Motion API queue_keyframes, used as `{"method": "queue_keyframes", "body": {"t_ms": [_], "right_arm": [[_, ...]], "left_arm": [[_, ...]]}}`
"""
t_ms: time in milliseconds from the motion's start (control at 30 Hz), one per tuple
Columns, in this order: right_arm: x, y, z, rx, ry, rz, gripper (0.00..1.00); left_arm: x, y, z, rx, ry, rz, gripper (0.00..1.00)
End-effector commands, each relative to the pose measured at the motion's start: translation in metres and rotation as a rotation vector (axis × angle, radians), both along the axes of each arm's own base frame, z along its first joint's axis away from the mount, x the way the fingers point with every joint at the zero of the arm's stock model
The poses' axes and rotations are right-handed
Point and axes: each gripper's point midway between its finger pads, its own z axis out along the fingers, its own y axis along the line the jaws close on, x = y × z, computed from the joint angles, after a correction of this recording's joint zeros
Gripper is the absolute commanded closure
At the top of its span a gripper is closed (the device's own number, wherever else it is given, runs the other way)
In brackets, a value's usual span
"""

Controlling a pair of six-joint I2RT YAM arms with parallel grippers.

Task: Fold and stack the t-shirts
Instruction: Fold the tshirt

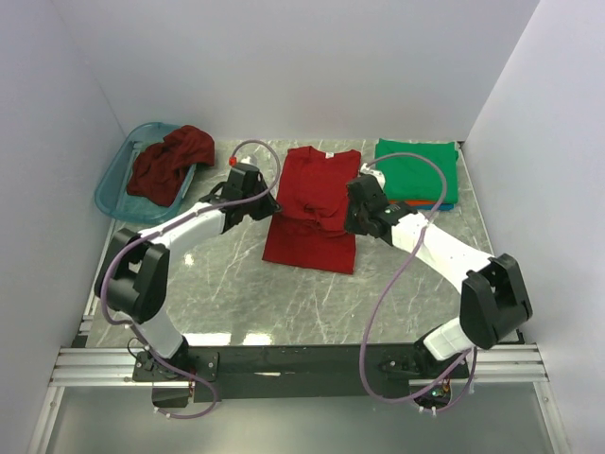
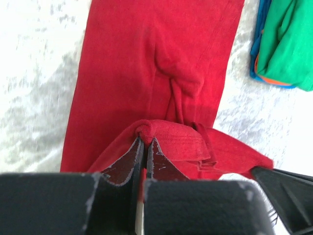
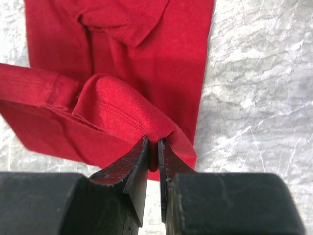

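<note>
A bright red t-shirt (image 1: 312, 203) lies lengthwise in the middle of the table, collar at the far end. My left gripper (image 1: 266, 201) is shut on a pinched fold of its left edge (image 2: 146, 129). My right gripper (image 1: 356, 210) is shut on a fold of its right edge (image 3: 154, 137). Both edges are lifted above the flat cloth. A darker maroon t-shirt (image 1: 168, 163) lies crumpled in the teal basket (image 1: 112, 185). A folded green t-shirt (image 1: 416, 171) tops a stack at the far right, with orange-red and blue cloth edges (image 2: 259, 63) showing under it.
White walls close in the table on the left, far and right sides. The grey marble tabletop (image 1: 284, 293) stretches between the shirt and the arm bases. A black rail (image 1: 302, 359) runs along the near edge.
</note>
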Motion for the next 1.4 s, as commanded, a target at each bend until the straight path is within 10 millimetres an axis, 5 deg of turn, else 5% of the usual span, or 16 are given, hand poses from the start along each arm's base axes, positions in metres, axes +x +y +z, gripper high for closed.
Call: {"method": "queue_keyframes", "body": {"t_ms": [0,533,733,767,800,967,1133,1267,1367], "right_arm": [[0.023,0.004,0.017,0.030,-0.052,-0.008,0.81],[0.046,0.004,-0.019,0.036,0.030,-0.018,0.76],[0.056,0.003,-0.035,0.013,0.072,-0.018,0.72],[0.057,0.004,-0.033,0.009,0.074,-0.018,0.67],[0.059,0.003,-0.033,0.002,0.073,-0.022,0.63],[0.061,-0.005,-0.012,-0.025,0.043,-0.045,0.17],[0.052,-0.009,0.016,0.007,-0.022,-0.041,0.12],[0.026,0.004,0.012,0.085,-0.018,0.060,0.11],[0.009,0.018,0.006,0.111,-0.015,0.128,0.11]], "left_arm": [[0.025,-0.009,0.025,-0.030,-0.089,-0.034,1.00],[0.041,-0.002,-0.014,0.023,-0.003,-0.016,0.97],[0.044,0.007,-0.024,0.043,0.013,0.047,0.53],[0.042,0.009,-0.025,0.051,0.020,0.047,0.18],[0.042,0.011,-0.025,0.058,0.028,0.054,0.02],[0.041,0.011,0.002,0.054,-0.009,0.035,0.01],[0.019,0.020,0.031,0.028,-0.052,0.039,0.00],[-0.013,0.022,0.049,-0.057,-0.113,0.003,0.01],[-0.042,0.046,0.058,-0.039,-0.137,0.053,0.01]]}}
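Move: Each hand holds a corner of the red t-shirt's hem; its landing place on the shirt lies about 3 cm ahead of the left hand and 5 cm ahead of the right, some 5 cm below both. From the left hand the collar is 15 cm ahead and 12 cm right, the near fold 13 cm back and 8 cm right. From the right hand the green stack is 14 cm ahead and 17 cm right, about 3 cm lower. Both hands lower the hem forward and down about 5 cm, open to release it, then lift and draw back. ##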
